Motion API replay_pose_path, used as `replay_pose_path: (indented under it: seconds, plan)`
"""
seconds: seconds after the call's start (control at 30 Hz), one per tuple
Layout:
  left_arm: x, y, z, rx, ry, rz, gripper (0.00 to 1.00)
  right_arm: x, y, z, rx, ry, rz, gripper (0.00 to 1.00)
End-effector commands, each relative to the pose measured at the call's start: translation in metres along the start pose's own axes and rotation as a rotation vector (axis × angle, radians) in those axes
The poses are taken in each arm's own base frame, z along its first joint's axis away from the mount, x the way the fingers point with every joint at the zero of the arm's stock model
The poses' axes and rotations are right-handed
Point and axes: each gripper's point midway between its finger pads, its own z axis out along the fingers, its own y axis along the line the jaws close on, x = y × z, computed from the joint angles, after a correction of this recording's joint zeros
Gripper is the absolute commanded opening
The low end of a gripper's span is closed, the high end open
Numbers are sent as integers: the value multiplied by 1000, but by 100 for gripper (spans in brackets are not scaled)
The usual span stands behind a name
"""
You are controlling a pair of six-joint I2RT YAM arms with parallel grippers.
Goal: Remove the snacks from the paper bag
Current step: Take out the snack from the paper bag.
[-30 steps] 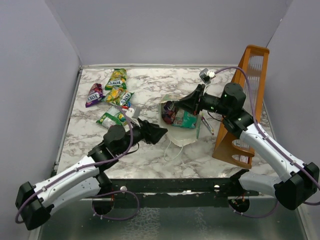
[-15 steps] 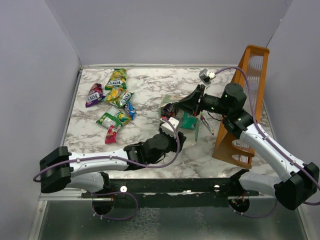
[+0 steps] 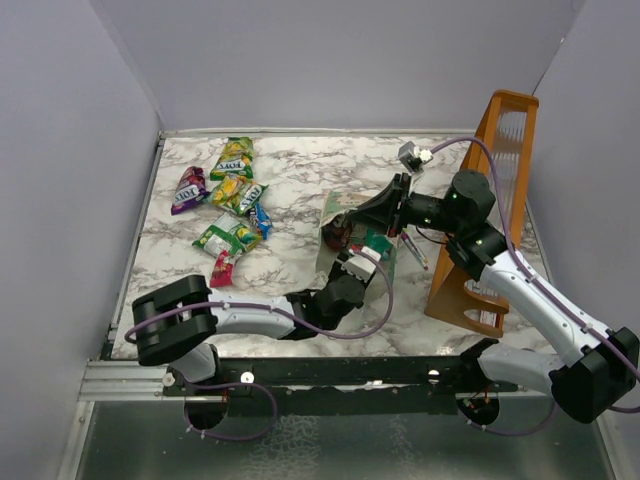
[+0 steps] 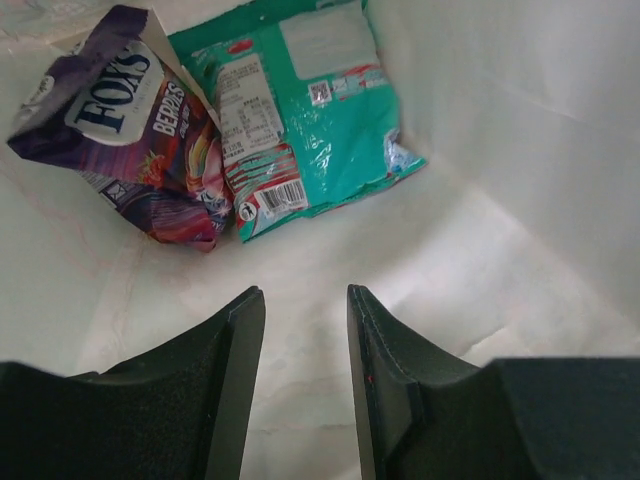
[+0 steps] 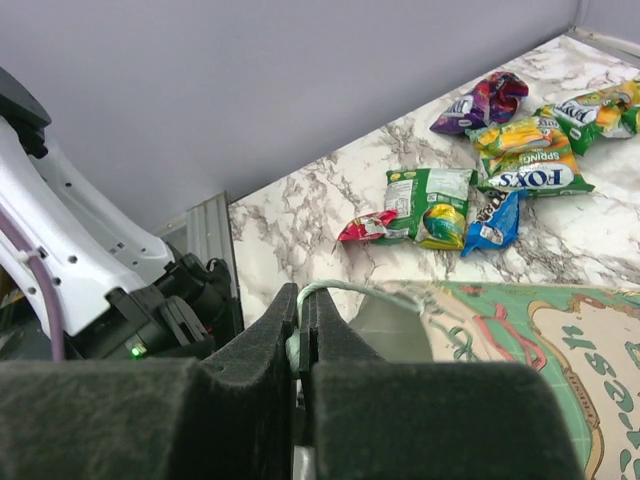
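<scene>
The paper bag [image 3: 378, 242] lies tipped at mid-table, its mouth toward the arms. My right gripper [image 5: 303, 300] is shut on its thin loop handle [image 5: 350, 290] and holds the mint-green side [image 5: 520, 340] up. My left gripper [image 4: 305, 300] is inside the cream-white bag, open, with nothing between its fingers. Just beyond its tips lie two snacks: a purple packet [image 4: 130, 130] and a teal packet [image 4: 300, 110]. In the top view the left wrist [image 3: 352, 268] is at the bag's mouth and the right gripper [image 3: 354, 216] is at the upper rim. Several more snacks [image 3: 230, 190] lie at the far left.
A tall orange-brown wooden rack [image 3: 490, 200] stands at the right, close to the right arm. Thin pens [image 3: 412, 248] lie between the bag and the rack. The left arm [image 3: 250, 318] stretches low along the table's near edge. Grey walls close in three sides.
The left arm has swung right from beside the snack pile and reached into the bag's mouth, its jaws narrowing. The right gripper has kept its hold on the handle.
</scene>
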Motion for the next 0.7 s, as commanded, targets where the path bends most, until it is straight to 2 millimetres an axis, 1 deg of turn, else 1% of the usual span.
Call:
replay_pose_path:
  seconds: [0.0,0.13,0.2,0.33,0.43,0.5,0.67]
  plan:
    - [-9,4,17,-79,-57,23,41,-13,18,-4,-55,-37,-43,2]
    - [-6,9,30,-134,-26,55,42,-15,20,-5,-54,-41,-46,1]
    - [-8,16,37,-161,-20,61,44,-15,20,-5,-50,-44,-48,1]
    - [-14,38,47,-236,-10,56,53,-15,19,-5,-48,-42,-43,1]
    - [-19,47,49,-269,-11,56,60,-15,19,-5,-47,-43,-42,1]
    - [-14,49,54,-287,2,80,64,-15,18,-5,-47,-43,-39,1]
    - [-13,64,59,-365,12,82,74,-14,18,-4,-46,-40,-33,2]
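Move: Inside the paper bag, the purple snack pack lies about 9 cm ahead of the open left hand, 2 cm to its left and slightly lower. The teal snack pack is beside it, some 8 cm ahead of that hand and 6 cm to its right; outside the bag, pens lie roughly 20 cm right and 6 cm ahead. From the right hand, the purple pack is about 7 cm forward, 4 cm left and 20 cm below. Dipping about 2 cm at first, the left hand then reaches some 7 cm forward, deeper into the bag towards the purple and teal packs, rising back to its starting height. Its wrist swings about 15 degrees counter-clockwise, towards the purple pack, while the fingers spread much wider. The right hand stays in place, still pinching the bag's handle. ##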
